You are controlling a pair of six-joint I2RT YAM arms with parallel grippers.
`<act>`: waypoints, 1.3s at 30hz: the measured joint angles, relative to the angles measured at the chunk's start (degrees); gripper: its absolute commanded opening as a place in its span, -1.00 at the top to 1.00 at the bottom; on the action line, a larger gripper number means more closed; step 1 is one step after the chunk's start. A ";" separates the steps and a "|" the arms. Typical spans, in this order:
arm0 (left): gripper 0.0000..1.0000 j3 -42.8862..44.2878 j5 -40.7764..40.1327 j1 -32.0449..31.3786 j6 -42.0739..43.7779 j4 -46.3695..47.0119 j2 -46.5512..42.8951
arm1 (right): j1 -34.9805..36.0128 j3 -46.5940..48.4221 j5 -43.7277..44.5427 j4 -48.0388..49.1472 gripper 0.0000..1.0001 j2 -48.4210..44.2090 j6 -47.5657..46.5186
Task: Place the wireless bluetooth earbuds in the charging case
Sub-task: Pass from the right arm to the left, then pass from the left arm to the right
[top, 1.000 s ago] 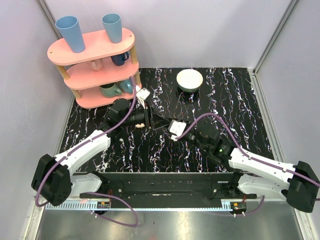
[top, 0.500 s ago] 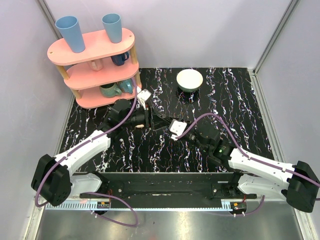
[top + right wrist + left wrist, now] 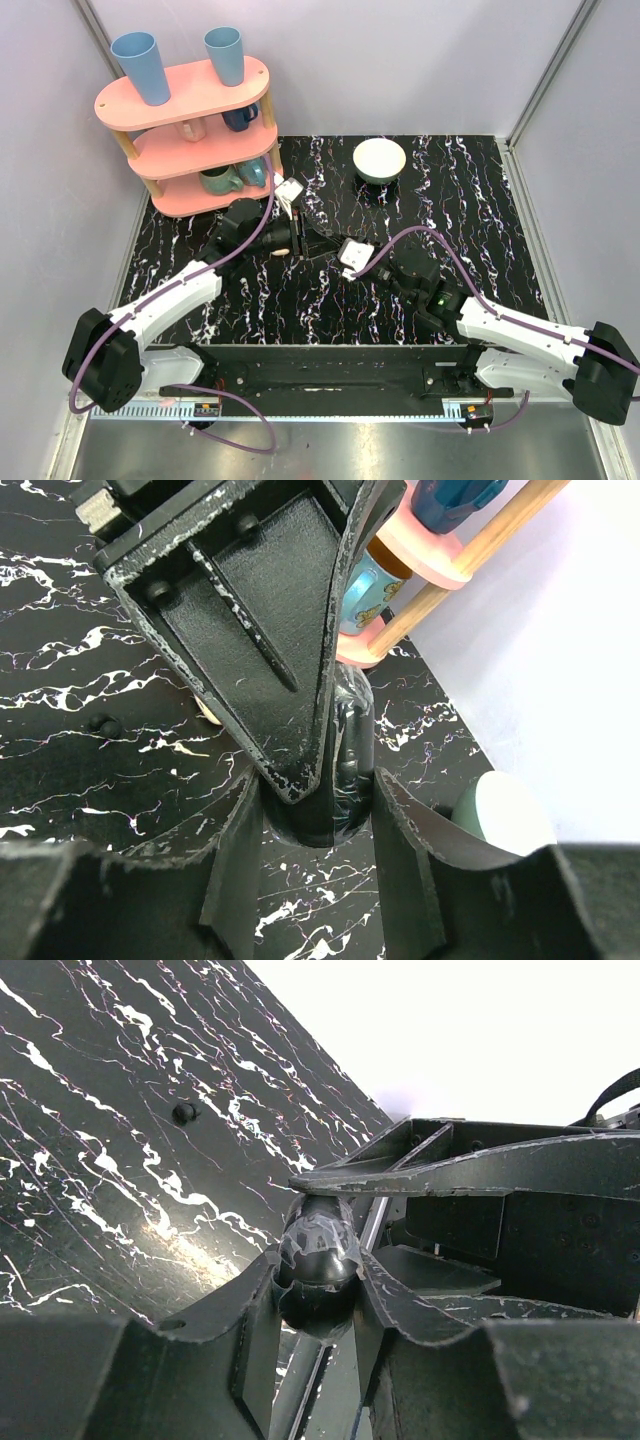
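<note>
A glossy black rounded object (image 3: pixel 318 1250) wrapped in clear film, apparently the charging case, hangs above the table mid-scene, and both grippers grip it. My left gripper (image 3: pixel 318 1290) is shut on it from the left. My right gripper (image 3: pixel 320 810) is shut on the same black object (image 3: pixel 350 760) from the right, with the left fingers (image 3: pixel 270 650) lying over it. From above, the left gripper (image 3: pixel 322 246) and right gripper (image 3: pixel 350 266) meet tip to tip. A cream piece lies on the table beside the left gripper, mostly hidden. A black earbud lies on the tabletop.
A pink three-tier shelf (image 3: pixel 190 110) with blue cups and mugs stands at the back left. A white bowl (image 3: pixel 380 160) sits at the back centre. A tiny black earbud (image 3: pixel 184 1112) lies on the black marbled tabletop (image 3: pixel 470 200).
My left gripper has hardly moved and its jaws have stayed closed on the black object. The right gripper has kept its hold and hardly moved.
</note>
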 measured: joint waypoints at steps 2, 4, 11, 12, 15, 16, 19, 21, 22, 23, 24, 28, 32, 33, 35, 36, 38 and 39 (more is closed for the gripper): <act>0.70 0.00 0.00 0.00 -0.02 0.00 0.00 | 0.00 0.00 0.00 0.02 0.97 -0.02 0.09; 0.84 0.00 0.00 0.00 0.00 0.00 0.00 | 0.00 0.00 0.04 0.02 0.91 -0.02 0.11; 1.00 0.00 0.22 -0.04 1.25 -0.04 -0.04 | 0.00 -0.22 0.33 0.57 -0.09 -0.15 1.22; 1.00 0.00 0.20 -0.09 1.70 -0.09 -0.22 | 0.00 -0.22 0.31 0.55 -0.18 -0.22 1.79; 1.00 -0.26 -0.70 -0.20 4.57 -0.79 -2.23 | 0.07 -0.20 0.20 1.05 -0.45 -1.01 4.17; 1.00 -0.98 -1.64 -0.20 5.95 -0.74 -3.89 | 0.07 -0.13 0.09 1.25 -0.50 -1.64 5.16; 1.00 -3.76 -4.28 -0.07 9.53 -0.13 -9.70 | 0.09 0.39 -0.17 1.29 -0.69 -3.78 9.05; 1.00 -6.38 -6.27 -0.09 12.20 1.99 -14.29 | 0.09 1.01 -0.48 1.25 -0.78 -5.01 12.44; 1.00 -7.65 -6.97 -0.09 13.20 3.30 -16.06 | 0.09 1.36 -0.50 1.31 -0.79 -5.49 14.64; 1.00 -9.03 -7.69 -0.09 14.25 4.68 -17.94 | 0.09 1.73 -0.35 1.29 -0.80 -5.92 17.07; 1.00 -10.43 -8.17 -0.09 15.28 6.40 -19.58 | 0.09 2.12 0.11 1.22 -0.79 -6.19 20.06; 1.00 -18.67 -10.05 -0.09 19.98 16.63 -25.92 | 0.09 7.19 4.74 -3.10 -0.74 -6.34 35.56; 1.00 -24.98 -11.37 -0.09 23.80 25.81 -29.03 | 0.09 12.11 7.96 -4.72 -0.71 -6.32 54.14; 1.00 -25.64 -11.69 -0.09 24.63 27.17 -29.31 | 0.09 12.37 8.09 -4.59 -0.69 -6.27 58.90; 1.00 -26.08 -12.28 -0.09 25.94 29.79 -29.40 | 0.09 12.37 7.96 -4.35 -0.69 -5.86 67.06; 1.00 -26.12 -12.55 -0.09 26.32 31.36 -29.35 | 0.09 12.37 7.67 -4.35 -0.69 -5.29 72.04; 1.00 -26.23 -12.76 -0.09 26.73 34.18 -29.33 | 0.09 11.82 7.08 -3.45 -0.70 -4.02 79.95; 1.00 -26.23 -12.76 -0.09 26.77 35.58 -29.20 | 0.09 11.54 6.73 -3.19 -0.70 -3.52 82.58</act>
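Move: Between the two hands, high over the table, the black charging case sits in both grips, right at the left hand's pads and at the right hand's pads. From the left hand, the white case lies on the table about 7 cm ahead, 12 cm to the left and some 22 cm below. A small black earbud lies about 6 cm ahead and 21 cm to the right, equally far down. Handing over the black charging case: the right fingers open wide and come free of it, then that hand climbs about 12 cm, drifting slightly back and rolling some 85 degrees. The left hand keeps its fingers shut on the case and draws it left and up, about 8 cm each way, and a little back, away from the right gripper, rolling roughly 60 degrees. ##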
